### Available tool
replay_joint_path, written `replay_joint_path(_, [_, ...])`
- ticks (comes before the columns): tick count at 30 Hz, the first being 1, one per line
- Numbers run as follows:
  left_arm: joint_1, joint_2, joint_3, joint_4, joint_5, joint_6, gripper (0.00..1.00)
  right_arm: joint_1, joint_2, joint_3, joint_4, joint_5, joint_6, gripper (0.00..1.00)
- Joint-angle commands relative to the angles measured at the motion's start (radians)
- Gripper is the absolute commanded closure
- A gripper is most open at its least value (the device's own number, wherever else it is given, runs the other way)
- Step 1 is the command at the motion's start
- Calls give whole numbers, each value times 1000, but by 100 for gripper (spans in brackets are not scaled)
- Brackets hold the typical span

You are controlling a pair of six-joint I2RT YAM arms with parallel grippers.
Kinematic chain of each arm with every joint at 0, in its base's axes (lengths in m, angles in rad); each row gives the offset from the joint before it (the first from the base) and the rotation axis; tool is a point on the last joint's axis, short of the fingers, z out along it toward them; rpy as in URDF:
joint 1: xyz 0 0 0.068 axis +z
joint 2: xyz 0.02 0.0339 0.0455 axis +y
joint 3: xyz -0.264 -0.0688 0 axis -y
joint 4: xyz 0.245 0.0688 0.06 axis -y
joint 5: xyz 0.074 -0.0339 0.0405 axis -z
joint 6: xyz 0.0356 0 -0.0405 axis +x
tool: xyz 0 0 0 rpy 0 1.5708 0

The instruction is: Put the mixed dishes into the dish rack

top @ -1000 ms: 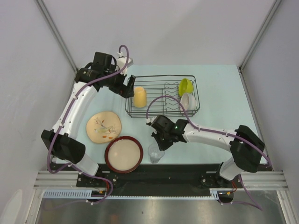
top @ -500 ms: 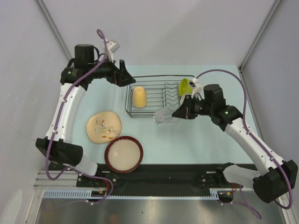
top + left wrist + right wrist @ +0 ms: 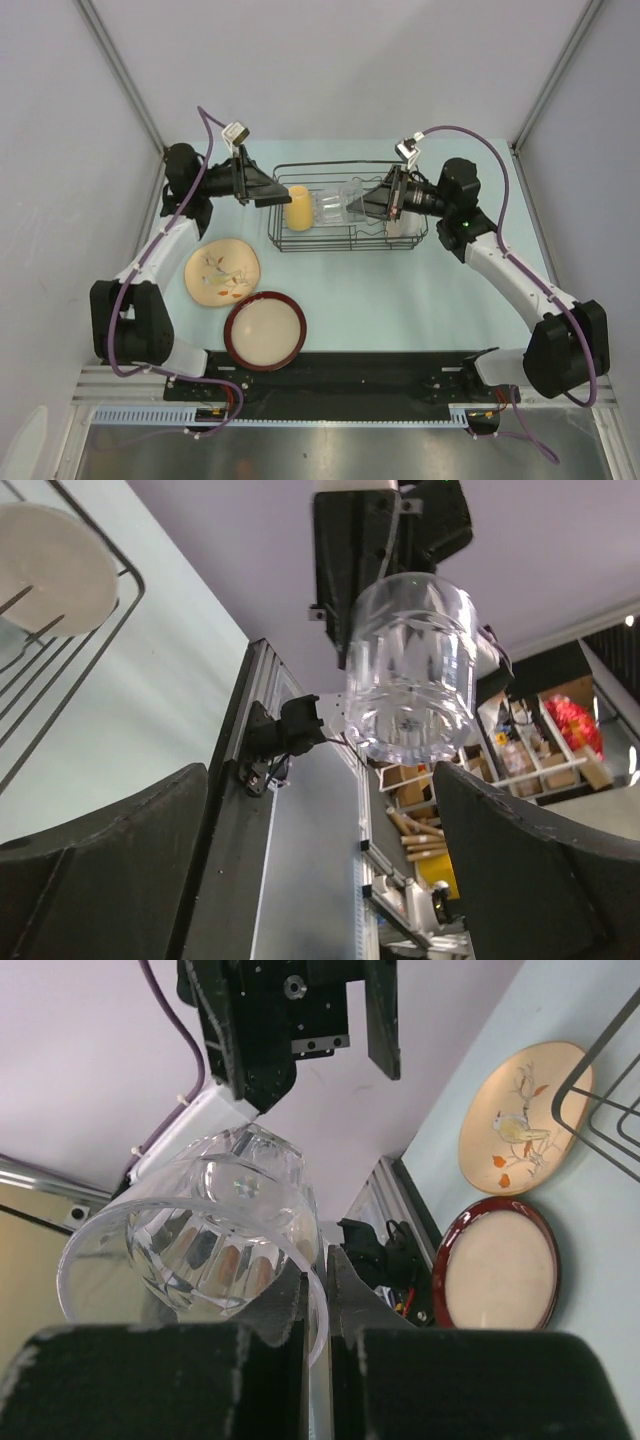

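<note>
The clear glass (image 3: pixel 338 204) hangs on its side above the middle of the black wire dish rack (image 3: pixel 345 244). My right gripper (image 3: pixel 372 203) is shut on its rim. In the right wrist view the fingers (image 3: pixel 290 1305) pinch the wall of the glass (image 3: pixel 190 1250). My left gripper (image 3: pixel 282 195) is open well above the level of the pale yellow mug (image 3: pixel 298 208), which stands in the rack's left end. The left wrist view looks across at the glass (image 3: pixel 412 670), with nothing between its jaws (image 3: pixel 320 865). A small pale saucer (image 3: pixel 50 565) stands in the rack. The floral plate (image 3: pixel 222 271) and the red-rimmed dish (image 3: pixel 265 330) lie on the table.
A pale dish (image 3: pixel 402 226) shows in the rack's right end, under the right arm. The two arms face each other over the rack. The enclosure's walls close in on the left, right and back. Plate (image 3: pixel 520 1120) and red-rimmed dish (image 3: pixel 495 1275) lie close together.
My right gripper took the glass from the table's front and carried it up over the rack. My left gripper rose a little, staying open.
</note>
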Motion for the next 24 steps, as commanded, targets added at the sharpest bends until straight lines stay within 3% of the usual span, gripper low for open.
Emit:
replay_joint_path(1, [-42, -74, 18, 271, 58, -154, 0, 17, 21, 6, 171, -25, 98, 100])
replay_joint_path(7, [-123, -91, 35, 173, 40, -54, 0, 27, 42, 6, 194, -11, 102, 100])
replay_joint_path(13, [-163, -93, 85, -139, 0, 176, 1, 46, 56, 5, 183, 4, 85, 100])
replay_joint_path(24, [-206, -70, 121, -273, -38, 302, 0, 93, 127, 6, 287, 12, 141, 100])
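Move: The clear glass hangs from the closed right fingers, its middle about 3 cm left and 3 cm back of that hand. From the open left gripper it lies some 13 cm to the right, 5 cm back and about 2 cm higher. The yellow mug in the rack is roughly 10 cm ahead of the left gripper, 3 cm right and 18 cm below. The rack's middle is about 11 cm ahead, 15 cm right and 24 cm below. Bring the wide-open left gripper back about 5 cm, rising a little and easing right, to line it up with the base of the glass. Then keep sliding right towards the glass, with a slight clockwise turn, fingers still open. Meanwhile keep the right fingers pinched on the glass wall and carry the glass some 3 cm left to meet the left gripper. ##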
